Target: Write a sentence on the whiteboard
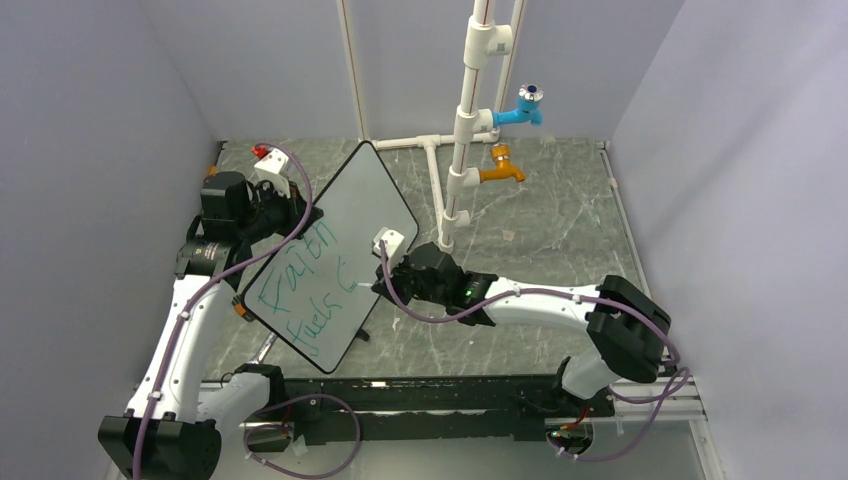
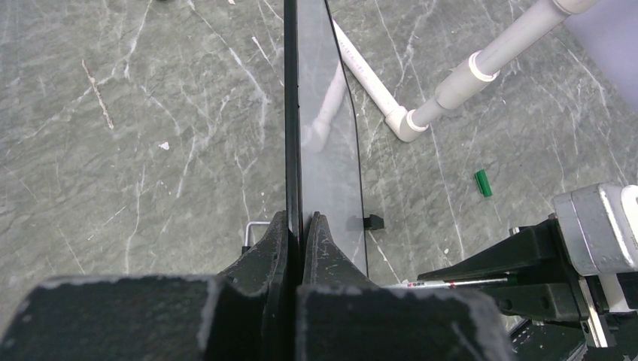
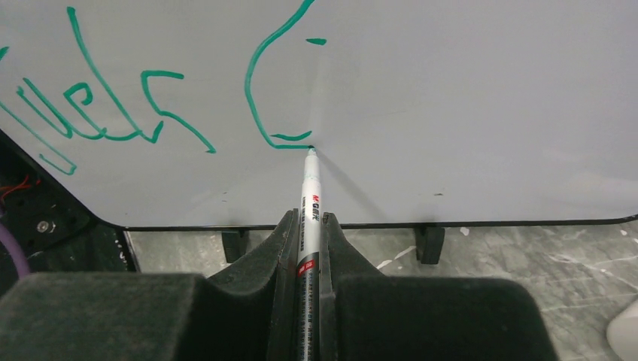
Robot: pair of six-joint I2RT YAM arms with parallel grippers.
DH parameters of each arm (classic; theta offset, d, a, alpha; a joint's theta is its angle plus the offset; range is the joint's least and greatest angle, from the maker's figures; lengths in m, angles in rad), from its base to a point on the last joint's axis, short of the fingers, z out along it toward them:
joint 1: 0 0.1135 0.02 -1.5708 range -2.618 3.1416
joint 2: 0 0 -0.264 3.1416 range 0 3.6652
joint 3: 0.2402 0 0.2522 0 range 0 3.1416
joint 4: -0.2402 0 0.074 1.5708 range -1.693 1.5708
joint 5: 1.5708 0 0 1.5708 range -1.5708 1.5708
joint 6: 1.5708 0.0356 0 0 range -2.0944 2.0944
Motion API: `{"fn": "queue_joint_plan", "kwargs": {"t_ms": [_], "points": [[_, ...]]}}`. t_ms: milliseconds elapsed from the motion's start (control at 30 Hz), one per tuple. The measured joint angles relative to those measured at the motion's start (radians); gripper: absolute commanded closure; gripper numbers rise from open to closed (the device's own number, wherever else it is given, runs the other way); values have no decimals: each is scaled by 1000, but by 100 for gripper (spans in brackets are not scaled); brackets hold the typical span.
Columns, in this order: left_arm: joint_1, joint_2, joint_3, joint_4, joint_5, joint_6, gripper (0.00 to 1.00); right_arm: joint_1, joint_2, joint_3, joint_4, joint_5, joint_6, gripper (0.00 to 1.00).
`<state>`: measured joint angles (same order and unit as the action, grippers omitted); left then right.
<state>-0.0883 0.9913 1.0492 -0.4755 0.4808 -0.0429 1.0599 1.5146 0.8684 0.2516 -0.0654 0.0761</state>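
Note:
The whiteboard [image 1: 345, 225] stands tilted on edge at left centre of the table, its black rim [image 2: 292, 113] pinched between the shut jaws of my left gripper [image 2: 302, 218]. The sentence [image 1: 300, 285] is green handwriting in two lines, "Faith" above "fuels" and a "C". My right gripper [image 3: 307, 219] is shut on a white marker [image 3: 310, 192], whose tip touches the board at the bottom of the green "C" stroke [image 3: 259, 90]. From above, my right gripper [image 1: 392, 270] sits at the board's right side.
A white pipe stand [image 1: 462, 130] with a blue tap [image 1: 522, 108] and an orange tap [image 1: 500, 170] rises behind the board. A green marker cap [image 2: 483, 183] lies on the marble tabletop. Grey walls enclose three sides.

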Motion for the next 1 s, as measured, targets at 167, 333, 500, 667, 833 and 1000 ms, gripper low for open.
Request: {"fn": "queue_joint_plan", "kwargs": {"t_ms": [167,333,500,667,833,1000], "points": [[0,1,0,0,1,0,100,-1,-18,10,-23,19,-11,100],[0,29,16,-3,11,0,100,-1,-71,10,-29,23,-12,100],[0,42,21,5,11,-2,100,-1,-108,10,-13,23,3,100],[-1,41,21,5,11,-3,100,-5,-87,32,-16,31,27,100],[-1,40,21,5,11,-2,100,-14,-47,72,-14,39,45,100],[-1,40,21,5,10,-2,100,-22,-8,105,-14,39,49,100]]}}
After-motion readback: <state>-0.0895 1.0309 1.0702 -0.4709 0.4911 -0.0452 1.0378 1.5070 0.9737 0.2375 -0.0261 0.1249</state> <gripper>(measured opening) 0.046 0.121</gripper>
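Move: The right hand holds the marker with its tip on the board at the lower end of the C-shaped curve. The short green dash aimed at lies about 6 cm ahead of the hand, 7 cm left and 3 cm higher. The word "Fuels" is some 5 cm back and 13 cm left, about level. From the left hand, gripping the board's upper edge, the dash lies about 7 cm back, 8 cm right and 11 cm below. Right hand lifts the gripped marker off the curve's end, rises about 5 cm, then eases forward-left beneath the dash. ##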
